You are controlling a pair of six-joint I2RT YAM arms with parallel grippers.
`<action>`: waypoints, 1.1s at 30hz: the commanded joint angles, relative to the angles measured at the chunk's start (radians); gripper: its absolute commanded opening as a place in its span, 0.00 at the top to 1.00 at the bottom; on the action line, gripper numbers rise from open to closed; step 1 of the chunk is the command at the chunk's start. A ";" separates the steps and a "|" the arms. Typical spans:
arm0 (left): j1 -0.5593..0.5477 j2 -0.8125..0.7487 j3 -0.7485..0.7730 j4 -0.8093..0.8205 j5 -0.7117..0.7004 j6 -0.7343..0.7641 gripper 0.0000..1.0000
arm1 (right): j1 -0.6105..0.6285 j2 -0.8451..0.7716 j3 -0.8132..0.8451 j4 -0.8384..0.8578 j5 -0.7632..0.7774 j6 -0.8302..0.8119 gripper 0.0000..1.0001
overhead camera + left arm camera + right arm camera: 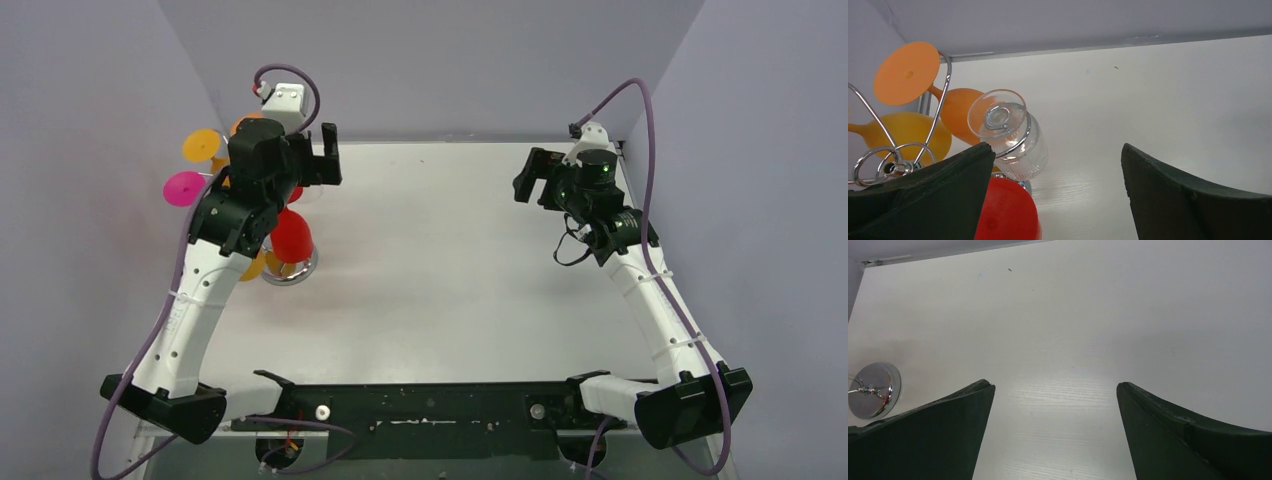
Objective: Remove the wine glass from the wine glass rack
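Note:
The wine glass rack (941, 95), a silver wire stand with scroll arms, stands at the table's back left; its round shiny base (298, 268) also shows in the right wrist view (872, 390). Several wine glasses hang upside down on it: a clear one (1020, 145), an orange one (907, 72), a yellow one (908, 132), a red one (1008, 210) and a pink one (185, 187). My left gripper (1056, 146) is open above the rack, its left finger (948, 185) just beside the clear glass, nothing between the jaws. My right gripper (1054, 385) hangs open over bare table at the back right (532, 180).
Grey-violet walls close in the white table (450, 260) on the left, back and right; the rack stands close to the left wall. The left arm (200, 290) reaches over the rack and hides part of it in the top view.

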 commanded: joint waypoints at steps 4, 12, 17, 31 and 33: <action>0.120 0.043 0.150 -0.014 0.050 0.026 0.03 | 0.003 -0.024 -0.006 0.069 -0.077 -0.024 0.00; 0.188 0.092 0.265 -0.048 0.057 0.075 0.03 | 0.003 -0.048 -0.029 0.087 -0.105 -0.019 0.00; 0.288 0.102 0.252 -0.065 0.090 0.068 0.07 | 0.002 -0.043 -0.030 0.087 -0.133 -0.022 0.00; 0.538 0.067 0.132 -0.128 0.319 0.034 0.34 | 0.003 -0.007 -0.035 0.085 -0.157 0.022 0.00; 0.549 0.058 0.114 -0.119 0.341 0.035 0.36 | 0.003 -0.002 -0.035 0.086 -0.158 0.027 0.00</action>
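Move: The orange glass hangs about 10 cm ahead of the empty left hand and 14 cm to its left, its middle some 9 cm below. The rack's centre ring is level with the hand, 14 cm left and roughly 3 cm lower. The clear glass stands 6 cm ahead and 5 cm left, the far yellow glass 6 cm ahead and 22 cm left, both about 10 cm below. From the right hand, the orange glass lies about 47 cm left, 6 cm ahead, near its height. Leftwards in an arch, the left hand sweeps about 15 cm, easing slightly forward, rising some 6 cm and then sinking back to just under its starting height, over the rack's centre and towards the orange glass. It swings about 15 degrees counter-clockwise while the fingers narrow by about a third, still empty. The right hand drifts a couple of centimetres left. ##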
